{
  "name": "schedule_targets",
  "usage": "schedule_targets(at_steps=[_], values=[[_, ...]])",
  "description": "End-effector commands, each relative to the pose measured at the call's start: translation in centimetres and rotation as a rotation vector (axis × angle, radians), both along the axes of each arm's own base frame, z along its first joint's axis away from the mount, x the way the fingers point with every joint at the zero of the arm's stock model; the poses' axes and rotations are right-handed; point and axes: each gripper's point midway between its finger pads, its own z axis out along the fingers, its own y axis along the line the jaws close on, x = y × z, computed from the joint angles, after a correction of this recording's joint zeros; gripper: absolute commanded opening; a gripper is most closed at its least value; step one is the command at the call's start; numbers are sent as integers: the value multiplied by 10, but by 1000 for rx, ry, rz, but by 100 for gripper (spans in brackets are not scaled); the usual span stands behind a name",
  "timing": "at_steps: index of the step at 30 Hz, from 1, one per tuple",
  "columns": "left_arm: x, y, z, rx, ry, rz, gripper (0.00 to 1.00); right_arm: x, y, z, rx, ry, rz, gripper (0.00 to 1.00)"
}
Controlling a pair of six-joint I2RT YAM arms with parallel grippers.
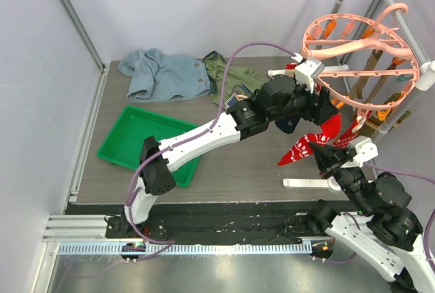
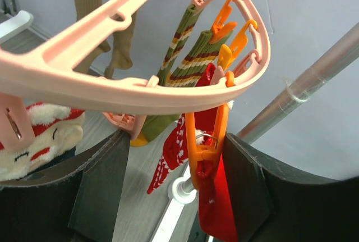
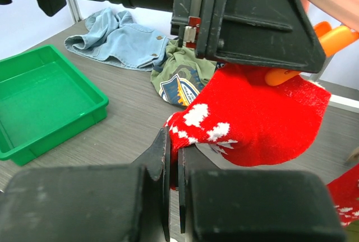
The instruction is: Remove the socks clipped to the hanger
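The salmon-pink hanger [image 1: 338,50] [image 2: 112,85] hangs from the rack at the right. My left gripper [image 1: 325,111] [image 2: 179,180] is open under its rim. Its fingers [image 2: 101,186] straddle an orange clip [image 2: 205,141] that pinches the top of a red sock [image 2: 219,202] [image 1: 316,136] [image 3: 252,124]. My right gripper [image 1: 318,151] [image 3: 174,146] is shut on that sock's white-spotted lower end, just below the left gripper. Other socks stay clipped: green striped ones [image 2: 185,51], tan ones [image 2: 95,6], a white and red one [image 2: 33,135].
A green tray [image 1: 146,143] [image 3: 39,101] lies at the left of the table. A light-blue garment [image 1: 160,75] [image 3: 118,40] and an olive one [image 1: 231,79] [image 3: 179,79] lie at the back. The grey rack pole [image 2: 303,85] and its white foot [image 1: 306,183] stand close to both grippers.
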Motion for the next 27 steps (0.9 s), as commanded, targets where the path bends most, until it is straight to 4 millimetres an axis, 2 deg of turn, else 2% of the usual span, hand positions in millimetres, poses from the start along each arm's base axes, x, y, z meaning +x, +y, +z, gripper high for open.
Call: schedule_targets(at_steps=[1, 6, 9, 12, 13, 16, 22, 27], values=[[-3, -4, 39, -79, -110, -31, 70, 3, 2, 6, 15, -11, -5, 1], [1, -8, 42, -90, -144, -28, 69, 2, 0, 10, 24, -18, -8, 1], [2, -15, 38, -91, -146, -34, 62, 1, -1, 11, 28, -17, -9, 1], [0, -20, 38, -102, -147, -60, 42, 1, -1, 10, 30, -15, -10, 1], [-2, -21, 42, -112, -147, -66, 24, 0, -1, 10, 29, -14, -7, 1], [-7, -22, 45, -114, -130, -93, 0, 1, -1, 2, 13, 4, -12, 1], [-7, -18, 46, -121, -118, -84, 0, 1, -6, 7, 37, 2, -36, 1], [-7, -17, 48, -130, -97, -83, 0, 4, -1, 4, 50, 41, -33, 1]])
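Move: The orange clip holding the red sock sits just off the left fingertips, some 3 cm to the right, about 1 cm back and level with them. The hanger rim passes roughly 3 cm above that clip, and the clipped sock's middle is about 6 cm back, 4 cm left and 5 cm below the left hand. From the right hand, already pinching that sock low down, the clip lies about 8 cm ahead, 7 cm right and 6 cm higher. Ease the left gripper about 2.5 cm to the right and 1 cm up under the hanger rim, its fingertips tipping up some 5 degrees, so the open fingers straddle the orange clip. Then shut them nearly all the way and keep the clip pinched. Hold the right hand still, its fingers staying closed on the red sock. ##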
